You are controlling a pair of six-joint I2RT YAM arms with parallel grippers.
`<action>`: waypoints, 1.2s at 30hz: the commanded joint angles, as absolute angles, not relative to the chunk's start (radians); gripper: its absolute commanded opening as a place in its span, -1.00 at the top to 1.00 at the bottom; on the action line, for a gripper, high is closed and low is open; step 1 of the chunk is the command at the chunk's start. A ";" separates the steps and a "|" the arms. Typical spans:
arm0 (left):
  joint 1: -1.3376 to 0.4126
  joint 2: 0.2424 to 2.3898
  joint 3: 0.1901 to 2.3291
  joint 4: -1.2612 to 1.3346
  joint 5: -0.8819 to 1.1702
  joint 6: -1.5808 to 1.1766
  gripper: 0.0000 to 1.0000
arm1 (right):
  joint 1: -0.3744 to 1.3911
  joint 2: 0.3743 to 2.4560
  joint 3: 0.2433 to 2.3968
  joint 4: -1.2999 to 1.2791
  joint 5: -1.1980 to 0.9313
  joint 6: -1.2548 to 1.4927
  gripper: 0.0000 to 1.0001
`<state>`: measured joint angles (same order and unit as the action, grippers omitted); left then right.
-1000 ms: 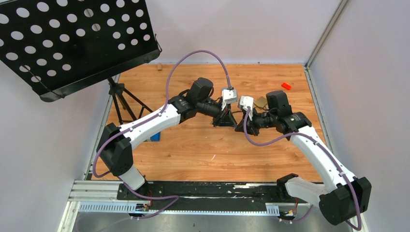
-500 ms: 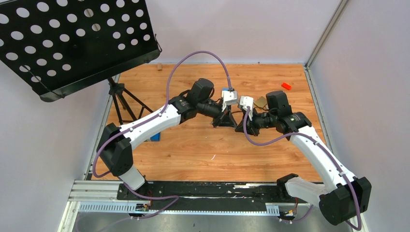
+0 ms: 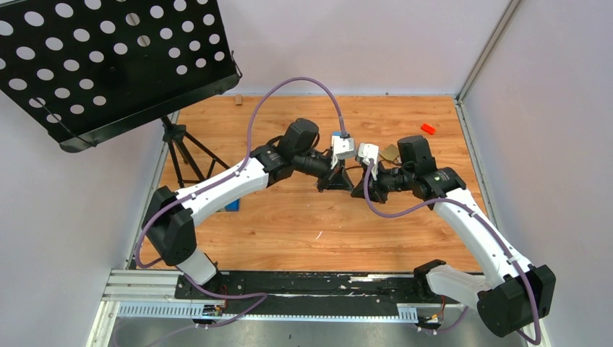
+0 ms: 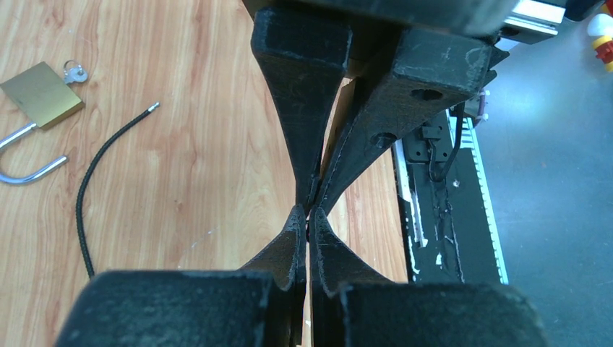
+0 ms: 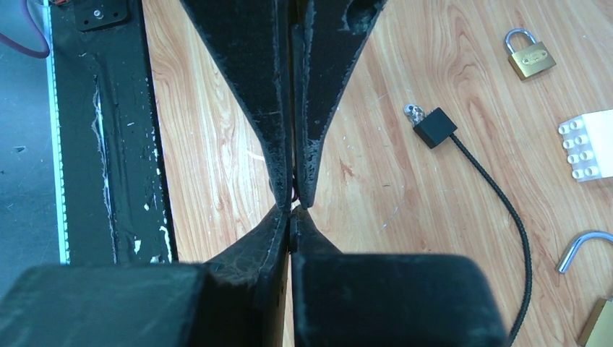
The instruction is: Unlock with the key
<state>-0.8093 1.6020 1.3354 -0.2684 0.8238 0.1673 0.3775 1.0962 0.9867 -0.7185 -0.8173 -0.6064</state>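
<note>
My left gripper (image 3: 345, 182) and right gripper (image 3: 355, 187) hang over the middle of the wooden table, tip to tip. Both are shut. The left wrist view has my left fingertips (image 4: 298, 217) pressed together just under the right gripper (image 4: 316, 195). In the right wrist view the right gripper (image 5: 291, 212) meets the left gripper (image 5: 293, 194) the same way. Only a thin dark sliver shows at the tips, too small to name. A tiny grey key (image 4: 74, 72) lies at the base of a big brass padlock (image 4: 40, 94), whose shackle (image 4: 29, 155) stands open.
A black cable (image 5: 499, 210) with a blocky black end (image 5: 436, 128) lies on the wood, a small silvery bit (image 5: 413, 112) beside the block. A small shut brass padlock (image 5: 531, 58) and a white toy brick (image 5: 589, 144) lie farther off. A black perforated stand (image 3: 108, 58) overhangs the far left corner.
My left gripper's fingers have drawn together. The right arm has stayed put.
</note>
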 commanded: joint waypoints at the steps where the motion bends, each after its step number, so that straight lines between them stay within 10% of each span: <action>1: -0.800 1.538 1.307 -0.330 0.798 0.185 1.00 | 0.370 1.071 1.016 -0.641 -0.782 -0.594 0.84; 10: -0.747 1.479 1.272 -0.297 0.788 0.158 1.00 | 0.370 1.065 0.992 -0.620 -0.739 -0.600 0.03; 21: -0.669 1.340 1.243 -0.458 0.645 0.260 1.00 | 0.371 1.178 1.031 -0.511 -0.602 -0.528 -0.23; 36: -0.650 1.104 1.119 -0.680 0.554 0.425 1.00 | 0.461 1.833 1.496 -0.327 -0.390 -0.410 -0.34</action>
<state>-0.6502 1.1339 1.1297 -0.6182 0.5613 0.3565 0.4358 1.6928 1.3354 -0.3992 -0.4702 -0.4595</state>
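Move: The left and right fingertips meet over the table, both shut on the key. From the right hand the small brass padlock lies about 30 cm ahead, 11 cm left and some 19 cm below. The black lock stands about 18 cm ahead and 6 cm left, the white block some 32 cm ahead and 2 cm left, both about 18 cm down. From the left hand the small brass padlock is likewise roughly 30 cm ahead, 11 cm left and 19 cm down. The right fingers let go of the key, opening to about two thirds while the left fingers keep their pinch. The right hand then speeds forward some 16 cm towards the small brass padlock, sinking about 4 cm and veering slightly left near the end, turning some 15 degrees clockwise. The left hand draws the key away about 14 cm to the left, swinging a little counter-clockwise. ##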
